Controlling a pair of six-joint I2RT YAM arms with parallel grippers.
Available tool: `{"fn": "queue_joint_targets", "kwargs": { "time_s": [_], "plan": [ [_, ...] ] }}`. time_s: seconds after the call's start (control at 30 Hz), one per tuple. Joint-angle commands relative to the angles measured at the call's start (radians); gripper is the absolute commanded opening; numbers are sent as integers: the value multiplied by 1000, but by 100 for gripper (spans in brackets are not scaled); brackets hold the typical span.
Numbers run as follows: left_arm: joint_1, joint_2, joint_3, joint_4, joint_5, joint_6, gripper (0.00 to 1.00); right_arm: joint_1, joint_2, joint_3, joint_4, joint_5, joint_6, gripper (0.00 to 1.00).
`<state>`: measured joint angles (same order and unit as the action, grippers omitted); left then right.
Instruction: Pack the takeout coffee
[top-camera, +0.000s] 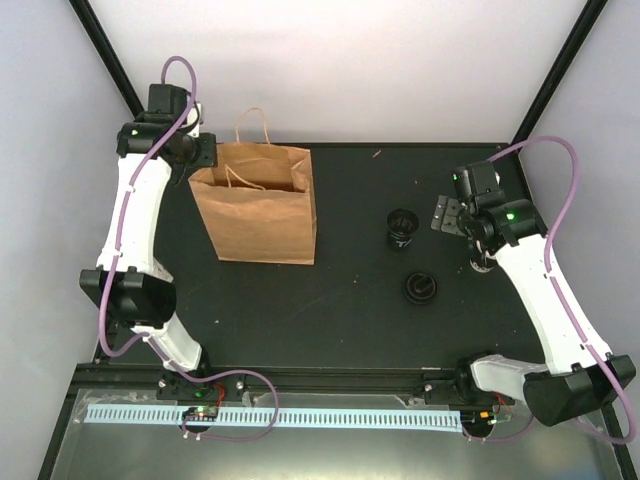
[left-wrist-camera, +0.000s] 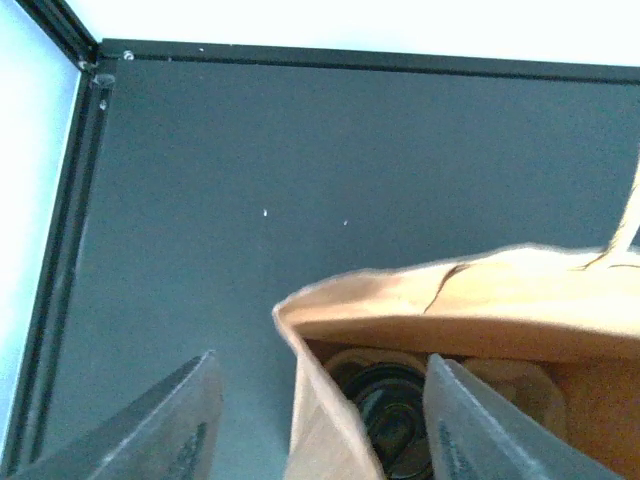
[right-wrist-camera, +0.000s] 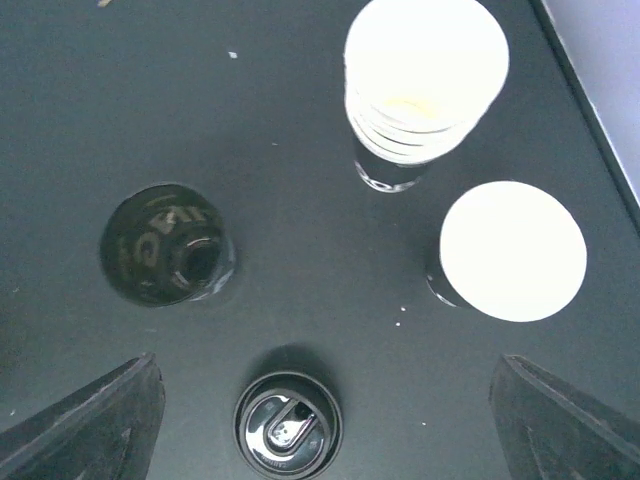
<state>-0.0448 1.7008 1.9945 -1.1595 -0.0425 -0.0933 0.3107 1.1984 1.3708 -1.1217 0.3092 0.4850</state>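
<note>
The takeout coffee (right-wrist-camera: 513, 250), a small black cup with a cream-white inside, stands upright on the table in the right wrist view, right of centre. My right gripper (right-wrist-camera: 325, 400) hangs open above the table, with nothing between its fingers; the cup lies ahead of its right finger. A brown paper bag (top-camera: 255, 205) stands open at the back left. My left gripper (left-wrist-camera: 320, 400) is open and straddles the bag's left side wall (left-wrist-camera: 325, 420), one finger outside and one inside. A dark lidded round thing (left-wrist-camera: 390, 420) rests inside the bag.
A nested stack of cups (right-wrist-camera: 425, 95) stands just beyond the takeout coffee. A black cup with a dark inside (right-wrist-camera: 165, 255) stands to the left, also seen from above (top-camera: 401, 225). A black can stands on the table below my right gripper.
</note>
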Motion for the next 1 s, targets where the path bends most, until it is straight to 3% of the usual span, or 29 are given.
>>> {"fn": "queue_joint_targets", "kwargs": {
  "time_s": [0.0,0.1,0.27,0.57,0.73,0.97],
  "plan": [
    [10,-68,50,-1,19,-17,63,-38,25,-45,-2,78,84,88],
    [10,-124,40,4,71,-28,72,-67,22,-90,21,72,107,80],
    [-19,-305,-40,69,240,-42,75,-120,40,-139,62,74,107,65],
    [-298,-702,-562,418,505,-133,78,-246,138,-198,157,4,85,49],
    [-357,-868,-820,553,533,-157,79,-278,200,-221,213,7,93,42],
    [-357,-1040,-979,595,536,-120,83,-311,284,-220,278,-10,71,36]
  ]
}}
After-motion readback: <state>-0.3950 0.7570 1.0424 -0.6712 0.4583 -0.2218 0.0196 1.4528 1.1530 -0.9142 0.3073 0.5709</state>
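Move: The right hand's goal, the single white cup, stands about 13 cm to its right, 4 cm ahead and some 21 cm below. The cup stack stands about 12 cm beyond that cup and 4 cm left of it. From the right hand, the black cup lies about 11 cm ahead and 9 cm left, the black lid roughly 3 cm back and 2 cm left. The left hand is at the paper bag's left rim, the bag's middle level with it, about 14 cm right and 16 cm lower. The left fingers, already half open astride the bag's left rim, spread wider and come free upwards; the hand arcs about 22 cm back and 16 cm right, rising then sinking to near its old height, wrist swinging some 40 degrees clockwise. Meanwhile the right hand sinks 13 cm and goes 9 cm right to the white cup's left rim, turning clockwise and closing to under half; contact there can't be made out. ##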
